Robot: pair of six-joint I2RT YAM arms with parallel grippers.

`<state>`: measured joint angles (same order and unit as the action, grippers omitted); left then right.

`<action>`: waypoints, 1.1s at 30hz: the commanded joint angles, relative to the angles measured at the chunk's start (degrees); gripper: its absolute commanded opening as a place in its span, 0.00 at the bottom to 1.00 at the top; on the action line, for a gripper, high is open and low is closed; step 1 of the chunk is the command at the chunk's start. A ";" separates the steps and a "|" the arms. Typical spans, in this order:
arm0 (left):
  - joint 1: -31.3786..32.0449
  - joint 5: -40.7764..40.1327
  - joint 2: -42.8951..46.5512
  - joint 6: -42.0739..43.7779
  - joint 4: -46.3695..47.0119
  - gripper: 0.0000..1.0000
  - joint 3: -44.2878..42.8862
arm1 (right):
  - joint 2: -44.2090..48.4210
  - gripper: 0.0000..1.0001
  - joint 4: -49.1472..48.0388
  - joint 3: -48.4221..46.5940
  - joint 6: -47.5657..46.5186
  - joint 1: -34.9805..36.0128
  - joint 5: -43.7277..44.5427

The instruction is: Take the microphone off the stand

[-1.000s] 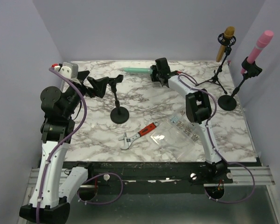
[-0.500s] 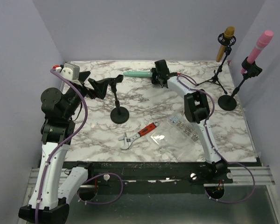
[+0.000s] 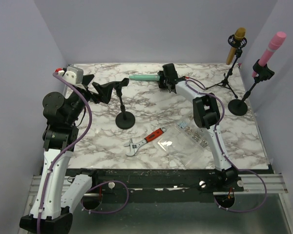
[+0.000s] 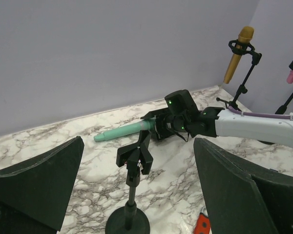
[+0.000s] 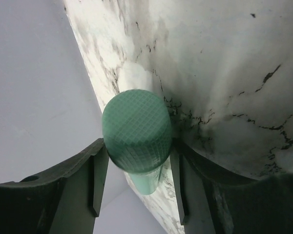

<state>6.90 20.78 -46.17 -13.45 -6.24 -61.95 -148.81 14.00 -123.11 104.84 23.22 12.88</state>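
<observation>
The green microphone (image 3: 144, 76) lies on the marble at the back, clear of its stand. My right gripper (image 3: 161, 77) is opening around its mesh head (image 5: 136, 129), with a finger on each side. It also shows in the left wrist view (image 4: 124, 130). The empty black stand (image 3: 124, 118) stands on its round base left of centre, its clip (image 4: 136, 156) open at the top. My left gripper (image 3: 105, 90) is open and empty, just left of the clip. In the left wrist view its fingers (image 4: 44, 180) frame the stand without touching it.
A gold microphone (image 3: 236, 46) on a tripod stand and a pink microphone (image 3: 271, 48) on a round-base stand are at the back right. A red-handled wrench (image 3: 146, 140) and a clear plastic bag of small parts (image 3: 188, 139) lie near the front centre.
My right gripper has lowered the green microphone a little at the back of the table. My left arm has barely moved.
</observation>
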 commanded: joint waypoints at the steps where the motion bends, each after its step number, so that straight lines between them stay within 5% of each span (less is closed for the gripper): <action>1: 0.37 -0.73 0.54 0.62 0.43 0.99 0.69 | -0.78 0.60 4.90 2.52 -1.64 -0.57 0.78; 25: 0.28 -0.26 0.47 0.71 0.55 0.99 0.87 | -0.18 0.73 4.60 2.12 -5.70 -0.68 0.70; 33: 0.28 -0.01 0.16 0.61 0.46 0.98 0.83 | 2.37 0.84 1.92 1.59 -15.59 -0.57 -1.89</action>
<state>6.90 20.80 -46.17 -13.30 -6.15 -61.36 -148.20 10.85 -122.74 97.86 23.11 12.32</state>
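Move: The right hand still has its fingers around the head of the green microphone, low over the far part of the table; the microphone's middle lies about 8 cm to its left, level with it in reach and some 1 cm lower. The empty black stand is about 26 cm back and 17 cm left, and the tripod with the gold microphone some 6 cm back and 32 cm right. From the idle left hand, the green microphone's middle is about 36 cm ahead, 14 cm right and 40 cm below. The right hand lets go of the green microphone's head at the table, its fingers, already loosening, spreading steadily from a little over half open to about four fifths. It stays almost in place meanwhile, easing up only about 1 cm, mostly towards the end, as the wrist tips up a few degrees and turns about 5 degrees counter-clockwise. ##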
